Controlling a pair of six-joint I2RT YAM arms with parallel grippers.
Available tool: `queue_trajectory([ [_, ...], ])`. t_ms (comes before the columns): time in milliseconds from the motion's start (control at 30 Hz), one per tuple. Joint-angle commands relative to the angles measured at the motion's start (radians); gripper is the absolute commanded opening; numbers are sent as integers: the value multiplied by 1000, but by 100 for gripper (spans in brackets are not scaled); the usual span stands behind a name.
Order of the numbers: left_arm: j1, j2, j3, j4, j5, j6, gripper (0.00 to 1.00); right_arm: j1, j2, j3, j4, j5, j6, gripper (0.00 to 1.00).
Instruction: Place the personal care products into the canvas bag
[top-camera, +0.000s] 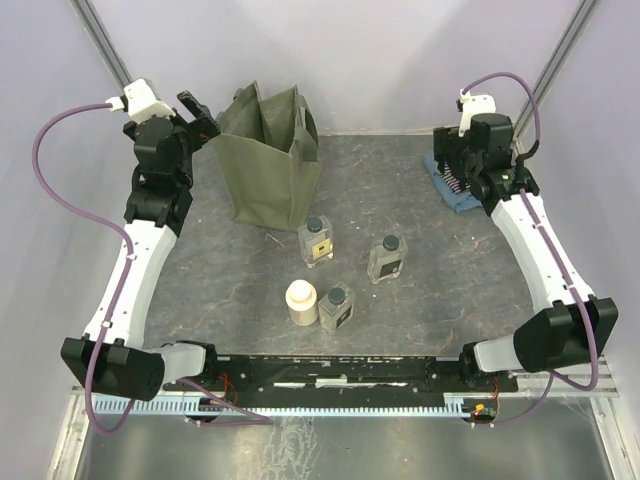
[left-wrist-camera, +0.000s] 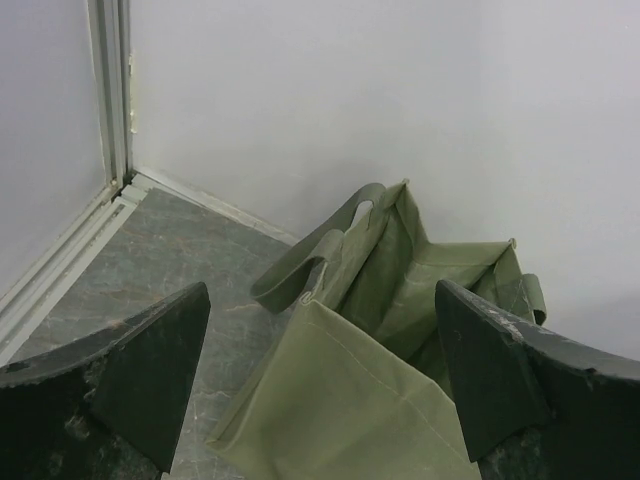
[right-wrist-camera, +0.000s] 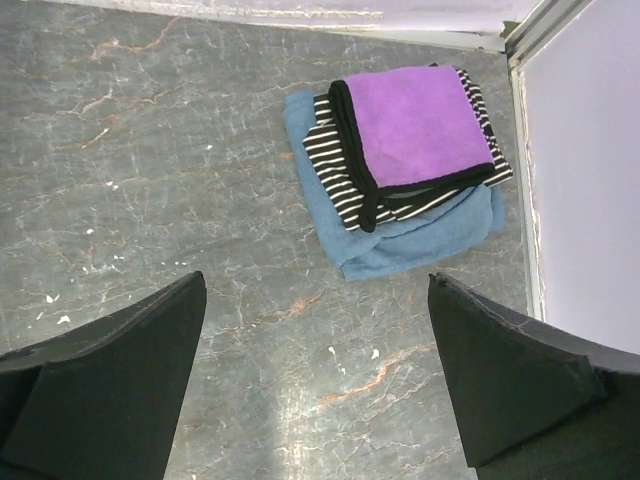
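Observation:
The olive-green canvas bag (top-camera: 268, 165) stands upright at the back left, its mouth agape. Three clear glass bottles with dark caps (top-camera: 316, 242) (top-camera: 388, 258) (top-camera: 336, 308) and a cream jar (top-camera: 301, 302) stand on the table in front of it, all apart from both grippers. My left gripper (top-camera: 200, 118) hovers open just left of the bag's top; in the left wrist view the left gripper (left-wrist-camera: 320, 300) frames the bag (left-wrist-camera: 400, 300) and its handle, empty. My right gripper (top-camera: 452, 170) is open and empty at the back right, the right gripper (right-wrist-camera: 315, 285) above bare tabletop.
A stack of folded cloths, purple on striped on blue (right-wrist-camera: 400, 160), lies in the back right corner (top-camera: 455, 192), just beyond my right gripper. White walls and metal frame posts close in the back and sides. The arms' bases and a rail run along the near edge.

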Motion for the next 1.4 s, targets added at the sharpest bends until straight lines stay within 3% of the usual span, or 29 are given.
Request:
queue_trajectory([
  [0,-5,-7,-10,76,58,61,100,29,18,133,-65,13,12,100],
  [167,-5,20,-26,189,259,345,100,75,116,326,-217,-20,84,100],
  [300,-5,140,106,137,190,377,100,104,184,454,-302,-49,160,100],
  [467,-5,359,368,-46,98,390,100,120,261,593,-458,51,274,100],
  [767,-5,555,518,-182,14,372,100,120,190,463,-409,-6,323,100],
  [1167,-5,705,637,-402,83,344,95,120,169,456,-462,-23,243,100],
  [1233,-5,711,644,-438,112,346,86,121,172,465,-477,-31,238,100],
  [1300,-4,714,649,-471,156,341,62,120,170,461,-477,-42,231,100],
  [1367,-5,712,651,-507,195,331,34,121,163,455,-469,-59,222,92],
])
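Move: The bag's left handle strap, at the rim, lies about 14 cm ahead of my left hand, 3 cm to its right and 15 cm lower; the bag's body centres some 9 cm ahead, 11 cm right and 26 cm down. From my right hand, the right-hand bottle stands roughly 13 cm back, 11 cm left and 23 cm below. The gold-label bottle is about 17 cm left of it and 3 cm farther out, and the folded towels lie 8 cm ahead of that hand and 9 cm right. I send my left hand forward about 14 cm with a small shift right, then sink it some 14 cm onto the bag's left strap and rim, tipping the fingers down about 30 degrees and rolling its left side up. At the bottom the open fingers close about halfway around the strap. My right hand, staying open, rises and swings some 6 cm left towards the right-hand bottle, then sinks about 4 cm and eases back, tipping slightly down. ##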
